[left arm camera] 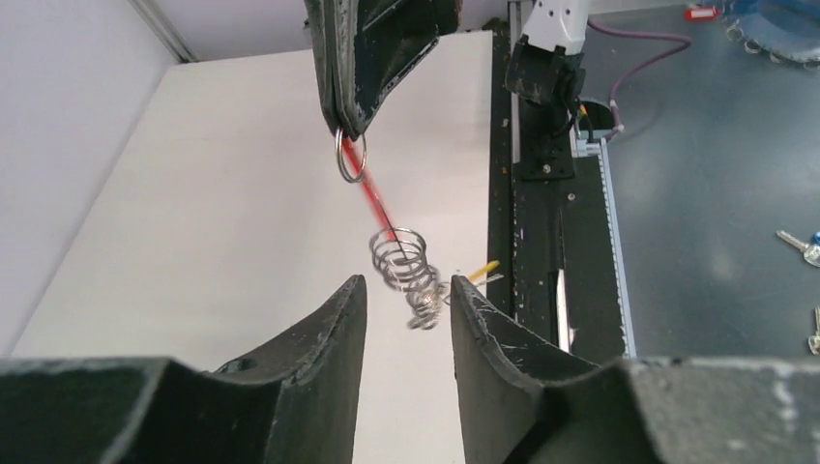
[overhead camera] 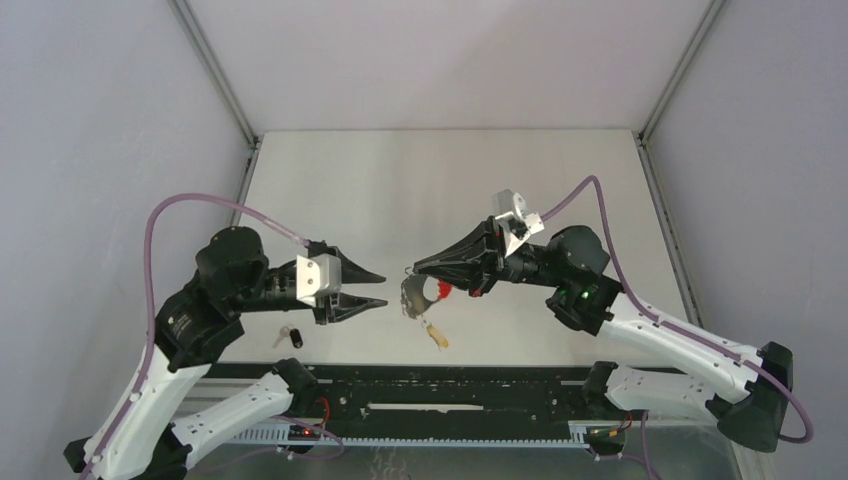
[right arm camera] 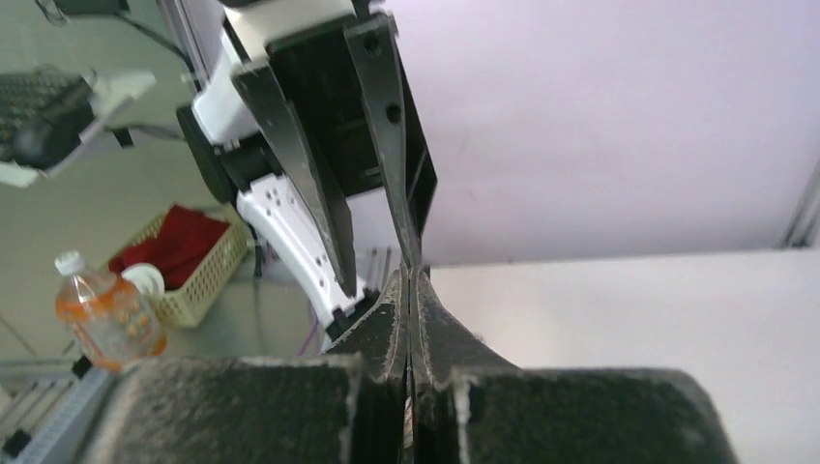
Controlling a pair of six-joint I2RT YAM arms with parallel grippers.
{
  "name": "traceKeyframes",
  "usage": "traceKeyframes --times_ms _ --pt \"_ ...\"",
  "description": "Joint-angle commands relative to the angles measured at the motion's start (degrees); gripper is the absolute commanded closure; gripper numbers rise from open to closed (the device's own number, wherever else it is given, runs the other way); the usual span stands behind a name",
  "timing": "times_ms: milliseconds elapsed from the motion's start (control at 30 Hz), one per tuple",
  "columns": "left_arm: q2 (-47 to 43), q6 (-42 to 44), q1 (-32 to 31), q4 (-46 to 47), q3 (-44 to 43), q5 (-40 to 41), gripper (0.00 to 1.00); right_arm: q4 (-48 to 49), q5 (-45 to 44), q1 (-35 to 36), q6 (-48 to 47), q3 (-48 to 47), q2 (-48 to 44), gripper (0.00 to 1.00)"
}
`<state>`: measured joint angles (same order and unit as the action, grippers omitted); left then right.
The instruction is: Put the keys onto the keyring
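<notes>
The keyring hangs from my right gripper [overhead camera: 408,270], which is shut on one silver ring [left arm camera: 350,159]. Below that ring come the red band [left arm camera: 372,198] and the bunch of wire rings [left arm camera: 406,266]. My left gripper [left arm camera: 406,285] is open, level with the bunch, its fingertips just short of it. The yellow-tagged key [overhead camera: 437,337] sits just below the rings; I cannot tell whether it is attached. The black-tagged key [overhead camera: 294,336] lies on the table under my left arm. In the right wrist view the shut gripper [right arm camera: 411,275] hides the keyring.
The black base rail [overhead camera: 420,385] runs along the table's near edge. Metal frame posts [overhead camera: 245,140] stand at the back corners. Off the table I see a bottle of orange liquid [right arm camera: 97,314], a yellow basket [right arm camera: 189,266] and spare keys [left arm camera: 803,246].
</notes>
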<state>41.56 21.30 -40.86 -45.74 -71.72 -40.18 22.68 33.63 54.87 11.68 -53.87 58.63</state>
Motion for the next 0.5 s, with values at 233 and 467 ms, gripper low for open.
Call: traceKeyframes --times_ms 233,467 --pt "0.61 -11.66 1.32 13.96 2.03 -2.38 0.58 29.11 -0.99 1.55 11.19 3.42 1.46 1.0" --pt "0.09 -14.4 3.69 16.92 1.74 -7.6 0.66 30.2 0.85 1.73 12.67 3.42 2.42 1.0"
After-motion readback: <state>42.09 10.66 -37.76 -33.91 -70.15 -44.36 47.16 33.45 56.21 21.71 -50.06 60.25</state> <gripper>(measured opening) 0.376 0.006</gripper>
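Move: The keyring dangles from the right hand's closed fingers, its middle about 7 cm straight below them; its yellow tag hangs some 14 cm down, about 4 cm back and 3 cm right. From the open left hand the keyring's middle is roughly 6 cm right, 2 cm ahead and 3 cm below, while the yellow tag is some 9 cm right, 2 cm back and 10 cm below. Right hand, still pinching, raises the keyring about 5 cm and slightly back; open left hand rises 3 cm. ##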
